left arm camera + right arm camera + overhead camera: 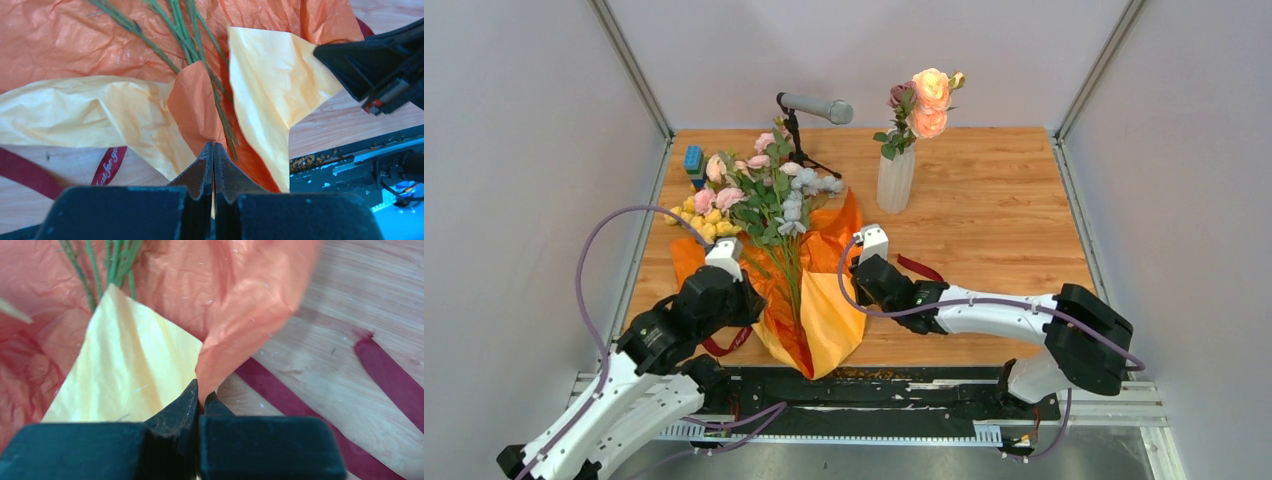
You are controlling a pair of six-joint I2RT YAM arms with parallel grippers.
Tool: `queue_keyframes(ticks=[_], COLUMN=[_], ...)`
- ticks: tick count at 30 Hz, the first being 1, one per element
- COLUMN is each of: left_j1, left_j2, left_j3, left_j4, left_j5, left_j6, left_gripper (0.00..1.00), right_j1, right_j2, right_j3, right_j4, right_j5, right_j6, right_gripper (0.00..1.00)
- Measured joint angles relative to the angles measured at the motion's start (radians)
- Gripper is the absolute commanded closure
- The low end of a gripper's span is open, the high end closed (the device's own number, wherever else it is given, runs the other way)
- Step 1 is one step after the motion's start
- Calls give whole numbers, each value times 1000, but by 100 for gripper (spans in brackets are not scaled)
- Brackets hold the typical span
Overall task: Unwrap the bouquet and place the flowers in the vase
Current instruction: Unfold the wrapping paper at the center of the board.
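Note:
The bouquet [769, 215] lies on the table with its orange-yellow paper [829, 310] spread loose under the flowers [754, 180]. My left gripper [214, 145] is shut above the orange paper [195, 105], beside the green stems [200, 60]; in the top view it [759, 300] sits at the sheet's left side. My right gripper [200, 392] is shut on the edge of the orange paper [240, 315] at the sheet's right side [852, 270]. The white ribbed vase [895, 180] stands behind, apart from both grippers, and holds peach flowers [929, 100].
Dark red ribbon [390, 380] lies loose on the wood, right of the paper [921, 268] and by the left arm [110, 165]. A grey microphone on a black stand [816, 106] is behind the bouquet. A blue block [693, 160] sits at the back left.

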Motion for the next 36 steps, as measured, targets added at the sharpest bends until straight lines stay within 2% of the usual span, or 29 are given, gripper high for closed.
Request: queue_keyframes(ticks=[6,11,19,22,24,27,32,36], left_j1=[0,0,0,0,0,0,11,117], left_j2=[-156,-173,-40,29,74,137,235,267], left_j3=[0,47,250,281,289,290,277,248], left_j4=[-121,-198,-185,-140,-97,-45,40,95], left_j5=[-13,-12,18,35,44,57,69,141], left_j6=[-63,-78,-26,11,35,71,129,180], left_gripper=[85,69,50,41,39,36,28,22], right_j1=[-84,-157,-277,-309,-327,-351,-382,-390], right_j2=[18,66,129,164,179,196,196,142], right_j3=[-31,-33,-21,0,16,42,79,92], right_j4=[-1,-1,-20,-31,-37,-40,-60,-111], right_j5=[-1,-33,-108,-130,-140,-160,-196,-222], right_j6=[22,13,-44,-77,-95,-123,-160,-195], right_gripper=[100,100,100,100,100,91,62,45])
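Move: The right hand holds the paper's right edge; the open board where it is to lie is about 9 cm ahead of this hand, 8 cm to its right and 8 cm down. The vase stands some 20 cm ahead and 10 cm right at its height, the loose ribbon end 5 cm ahead, 13 cm right, 8 cm down. The left hand has the near-left flap; its laying spot is 3 cm back, 3 cm left and 13 cm below, the stem ends 1 cm ahead, 7 cm right, 12 cm down. Still pinching the paper's right edge, the right hand draws it about 12 cm forward and to the right towards the vase's foot while sinking some 7 cm, tilting its fingers a little further down, then opens partway to let the edge go and starts to lift. Meanwhile the left hand pulls its flap about 4 cm back and left, opens to free it, rises roughly 8 cm, and swings forward and right over the stem ends, fingers spreading widely, sinking slightly at the end. ##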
